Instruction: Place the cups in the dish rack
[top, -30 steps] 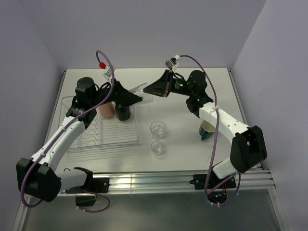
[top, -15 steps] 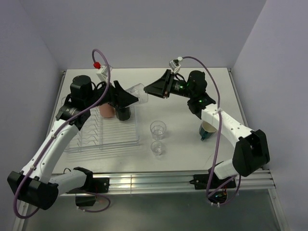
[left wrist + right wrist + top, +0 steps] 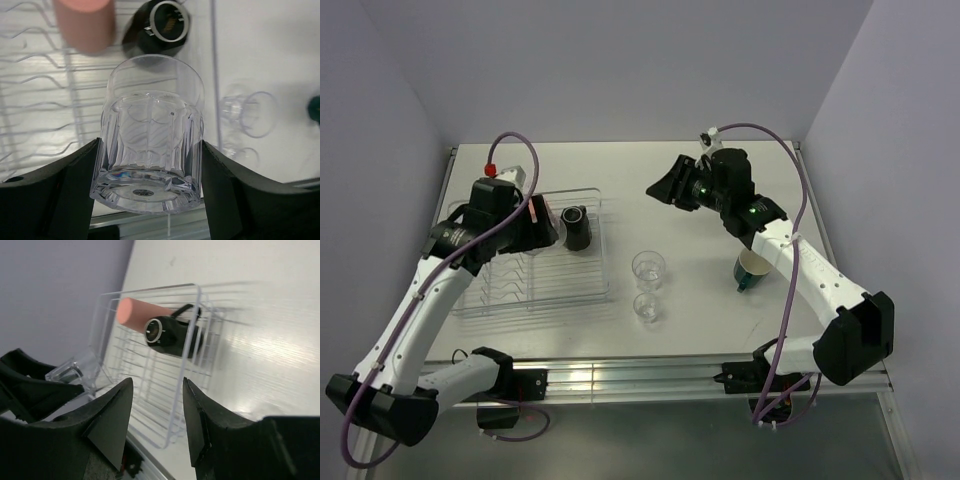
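My left gripper is shut on a clear tumbler, held by its sides above the dish rack. In the top view the left gripper hovers over the rack's far part, beside the black handled mug. A salmon-orange cup and the black mug lie in the rack. Two clear tumblers and a dark green mug stand on the table. My right gripper is open and empty, in the air right of the rack.
The right wrist view looks across the rack at the salmon cup and black mug, between the open fingers. Walls close the table on the left, back and right.
The right gripper opened, let go of the clear tumbler and drew back to the right. The left gripper kept the tumbler and carried it left and down over the rack.
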`<action>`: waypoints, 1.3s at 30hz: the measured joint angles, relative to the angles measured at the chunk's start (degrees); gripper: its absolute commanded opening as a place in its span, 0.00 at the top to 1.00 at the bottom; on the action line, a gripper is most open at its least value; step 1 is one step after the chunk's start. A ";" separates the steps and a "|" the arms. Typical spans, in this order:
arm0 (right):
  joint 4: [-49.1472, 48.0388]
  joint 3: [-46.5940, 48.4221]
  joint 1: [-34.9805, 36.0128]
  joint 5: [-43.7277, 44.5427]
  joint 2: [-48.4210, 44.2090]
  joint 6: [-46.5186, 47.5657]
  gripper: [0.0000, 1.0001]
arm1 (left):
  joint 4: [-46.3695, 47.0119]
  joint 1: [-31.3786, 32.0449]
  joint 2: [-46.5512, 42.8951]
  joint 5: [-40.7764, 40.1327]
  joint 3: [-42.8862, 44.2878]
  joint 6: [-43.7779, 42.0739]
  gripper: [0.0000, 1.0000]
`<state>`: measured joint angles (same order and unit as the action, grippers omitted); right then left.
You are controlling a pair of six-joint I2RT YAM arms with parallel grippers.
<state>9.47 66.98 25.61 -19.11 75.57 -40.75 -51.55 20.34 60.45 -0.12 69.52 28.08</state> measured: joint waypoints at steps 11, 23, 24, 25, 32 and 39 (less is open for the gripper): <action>6.95 0.00 0.00 6.19 0.00 6.40 0.48 | -4.50 0.00 7.80 -9.75 -1.70 -0.98 1.00; 8.35 0.00 0.00 6.27 0.72 8.59 0.48 | -3.74 0.00 17.84 -12.24 -1.79 -2.54 0.96; 8.35 0.00 0.00 6.27 0.74 8.72 0.48 | -3.56 0.00 18.62 -12.28 -1.79 -2.56 0.95; 8.37 0.00 0.00 6.25 0.74 8.79 0.48 | -3.39 0.00 19.17 -12.31 -1.79 -2.56 0.93; 8.37 0.02 0.00 6.23 1.18 9.18 0.48 | -1.51 0.00 22.21 -12.90 -1.79 -2.58 0.86; 8.57 0.00 0.00 6.23 2.10 9.38 0.48 | -0.55 0.00 25.42 -14.01 -1.79 -2.58 0.81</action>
<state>18.04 66.98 25.61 -12.88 77.67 -31.38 -52.10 20.34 85.86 -14.13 67.72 25.50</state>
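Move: The left hand already holds a clear glass. The free spot in the dish rack it is taken to lies about 4 cm ahead, 4 cm to its left and some 18 cm below. The pink cup stands in the rack roughly 12 cm ahead and 5 cm left, the black mug about 12 cm ahead and 4 cm right, both some 16 cm down. From the empty right hand, that spot is about 28 cm left, 5 cm back and 22 cm below. Down into the dish rack goes the left hand, sinking about 13 cm and easing a few centimetres left early on, then forward, towards the free spot on the near side of the pink cup and black mug. The wrist tips some 30 degrees to point more steeply down, and the fingers keep their hold on the glass. The empty right hand lowers and shifts slightly right, tilting a little, fingers still open. ##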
